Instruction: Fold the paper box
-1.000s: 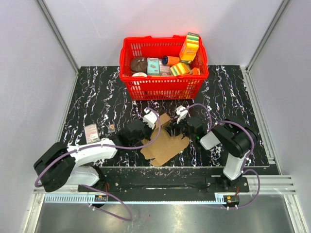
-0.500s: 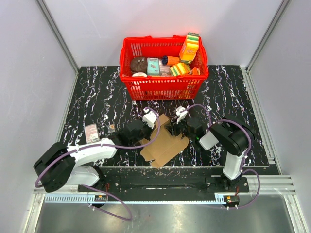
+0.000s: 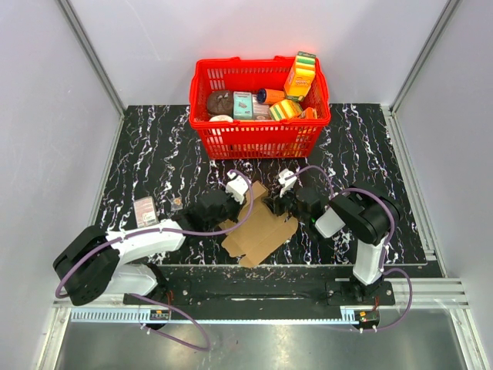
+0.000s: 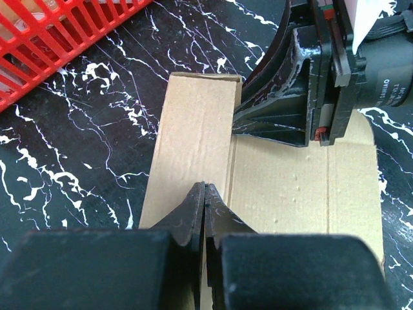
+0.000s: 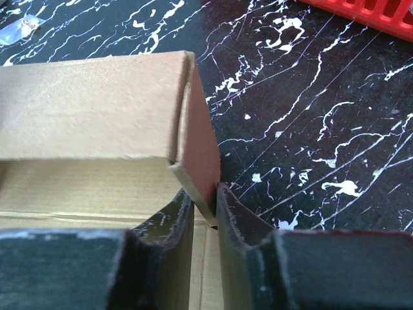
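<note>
The paper box (image 3: 258,229) is a brown cardboard sheet lying partly folded on the black marble table between my two arms. My left gripper (image 3: 232,211) is shut, its tips (image 4: 204,187) resting on a crease of the cardboard (image 4: 297,187) beside a narrow raised panel. Across from it, my right gripper (image 3: 272,206) has its jaws nearly together on the edge of an upright side flap (image 5: 197,139); the flap sits between the fingers (image 5: 205,194). A folded-over top panel (image 5: 90,97) lies to its left. The right gripper's fingers (image 4: 310,84) show in the left wrist view.
A red plastic basket (image 3: 258,140) full of colourful packages stands behind the box, and its wall (image 4: 51,32) is close to my left gripper. A small packet (image 3: 145,210) and a tiny object (image 3: 177,203) lie to the left on the table.
My right gripper's jaws have narrowed onto the upright flap. The cardboard has shifted slightly to the left. The left gripper has stayed shut in place.
</note>
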You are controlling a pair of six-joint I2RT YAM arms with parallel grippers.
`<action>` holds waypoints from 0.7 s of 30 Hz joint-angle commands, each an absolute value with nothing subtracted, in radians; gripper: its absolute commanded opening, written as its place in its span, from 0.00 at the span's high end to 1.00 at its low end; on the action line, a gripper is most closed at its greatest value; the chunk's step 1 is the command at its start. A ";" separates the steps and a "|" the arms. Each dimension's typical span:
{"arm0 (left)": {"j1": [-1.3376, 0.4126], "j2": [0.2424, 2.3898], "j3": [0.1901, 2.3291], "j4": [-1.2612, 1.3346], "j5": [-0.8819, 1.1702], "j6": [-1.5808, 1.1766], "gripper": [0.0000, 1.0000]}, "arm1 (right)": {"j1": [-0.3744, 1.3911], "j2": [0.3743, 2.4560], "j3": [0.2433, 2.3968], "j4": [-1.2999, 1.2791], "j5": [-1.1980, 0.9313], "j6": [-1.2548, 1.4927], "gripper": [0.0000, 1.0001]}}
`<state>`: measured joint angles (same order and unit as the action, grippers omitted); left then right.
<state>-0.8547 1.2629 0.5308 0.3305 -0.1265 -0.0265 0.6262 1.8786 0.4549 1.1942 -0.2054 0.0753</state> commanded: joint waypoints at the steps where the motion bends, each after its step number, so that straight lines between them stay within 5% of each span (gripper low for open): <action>1: -0.842 1.270 0.545 0.351 -0.109 -0.026 1.00 | 0.623 1.885 0.454 1.272 -0.230 0.064 0.70; 6: -0.841 1.284 0.548 0.353 -0.101 -0.029 1.00 | 0.624 1.882 0.453 1.279 -0.219 0.054 0.56; 21: -0.824 1.304 0.546 0.354 -0.086 -0.028 1.00 | 0.624 1.901 0.515 1.262 -0.252 0.014 0.55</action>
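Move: The right hand holds the box's corner flap between its finger pads, practically at the hand point. From that hand, the box's open floor has its middle about 7 cm back and 1 cm left, while the red basket's middle is some 22 cm ahead and 2 cm left. The left hand's closed tips rest on the folded-over top panel directly beneath them; the corner flap lies about 6 cm ahead, 5 cm right and 5 cm below that hand. Letting go of the pinched corner flap, the right fingers open by about a quarter of their range, still straddling the cardboard, and the hand then eases up and to the left, slightly forward, about 1 cm in all. The left hand keeps its shut fingertips on the top panel, sinking roughly half a centimetre with it. ##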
